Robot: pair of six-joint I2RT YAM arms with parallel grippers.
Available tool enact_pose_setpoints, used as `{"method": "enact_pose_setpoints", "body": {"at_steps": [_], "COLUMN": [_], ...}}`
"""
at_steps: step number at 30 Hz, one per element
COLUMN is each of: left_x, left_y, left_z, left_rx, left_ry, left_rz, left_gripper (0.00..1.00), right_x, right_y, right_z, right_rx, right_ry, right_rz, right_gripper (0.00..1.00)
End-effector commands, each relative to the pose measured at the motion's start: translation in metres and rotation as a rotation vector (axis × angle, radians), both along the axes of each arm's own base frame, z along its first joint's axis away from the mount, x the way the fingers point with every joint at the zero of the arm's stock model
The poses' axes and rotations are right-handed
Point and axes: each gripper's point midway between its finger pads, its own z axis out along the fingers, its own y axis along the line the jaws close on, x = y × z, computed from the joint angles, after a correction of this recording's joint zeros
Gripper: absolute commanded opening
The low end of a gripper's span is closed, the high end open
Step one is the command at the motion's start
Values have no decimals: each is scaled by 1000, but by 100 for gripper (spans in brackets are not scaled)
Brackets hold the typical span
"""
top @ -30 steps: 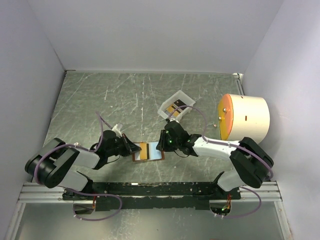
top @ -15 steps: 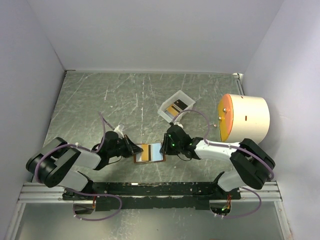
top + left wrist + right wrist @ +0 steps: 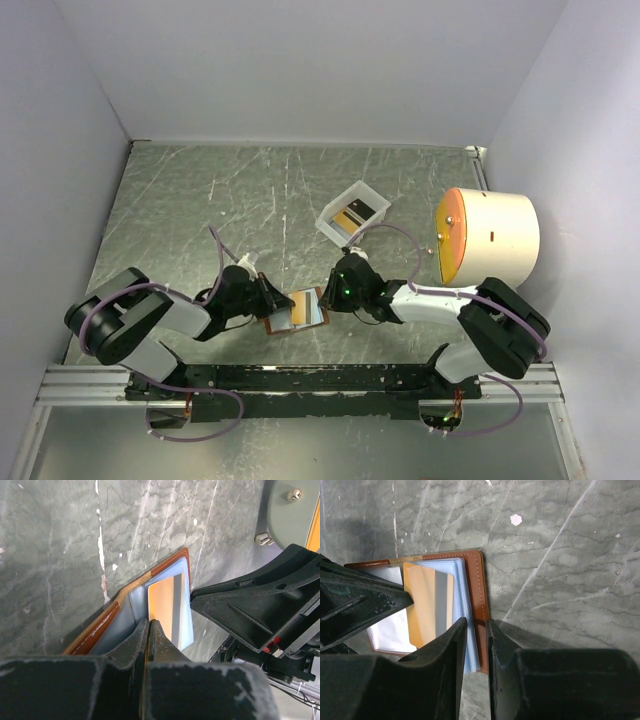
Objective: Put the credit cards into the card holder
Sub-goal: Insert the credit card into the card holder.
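The card holder lies open on the table between my grippers, a brown cover with clear pockets. My left gripper is shut on an orange credit card with a grey stripe; the card lies partly over the clear pockets, also in the right wrist view. My right gripper is nearly closed with a narrow gap, its tips over the holder's right edge, holding nothing that I can see. More credit cards lie in the white tray.
A cream cylinder with an orange face stands at the right. White walls close the table at back and sides. The two grippers face each other, very close across the holder.
The left gripper has pushed the card further right over the holder. The holder has turned a little and shifted. The right gripper has come down slightly onto its right edge.
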Motion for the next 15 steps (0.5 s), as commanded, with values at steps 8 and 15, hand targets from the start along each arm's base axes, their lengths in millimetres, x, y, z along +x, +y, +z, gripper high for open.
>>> {"method": "enact_pose_setpoints", "body": {"at_steps": [8, 15], "left_x": [6, 8], "left_y": [-3, 11], "left_z": [10, 24], "left_rx": [39, 107], "left_ry": [-9, -20], "left_rz": [54, 91], "left_gripper": [33, 48], "right_x": [-4, -2], "right_y": [-7, -10], "right_z": [0, 8], "right_rx": [-18, -50], "right_ry": [-2, -28], "right_rz": [-39, -17], "right_gripper": [20, 21]}}
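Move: Held at its left edge in the left fingertips, the gold-and-grey credit card has its middle about 2 cm to that hand's right and 1 cm back, slightly below. The card holder's blue right page is centred some 4 cm right and 1 cm back of the left hand, and its white left page roughly 2 cm left and 3 cm back. From the right hand, at the holder's right edge, the card's middle lies around 5 cm left. Ending its push to the right with only a few millimetres more, the left hand spreads its fingers to about half open, lets go of the card's left edge and then lifts about 2.5 cm up off the card holder. The right hand stays nearly in place, with the holder's brown right edge still between its fingertips. ##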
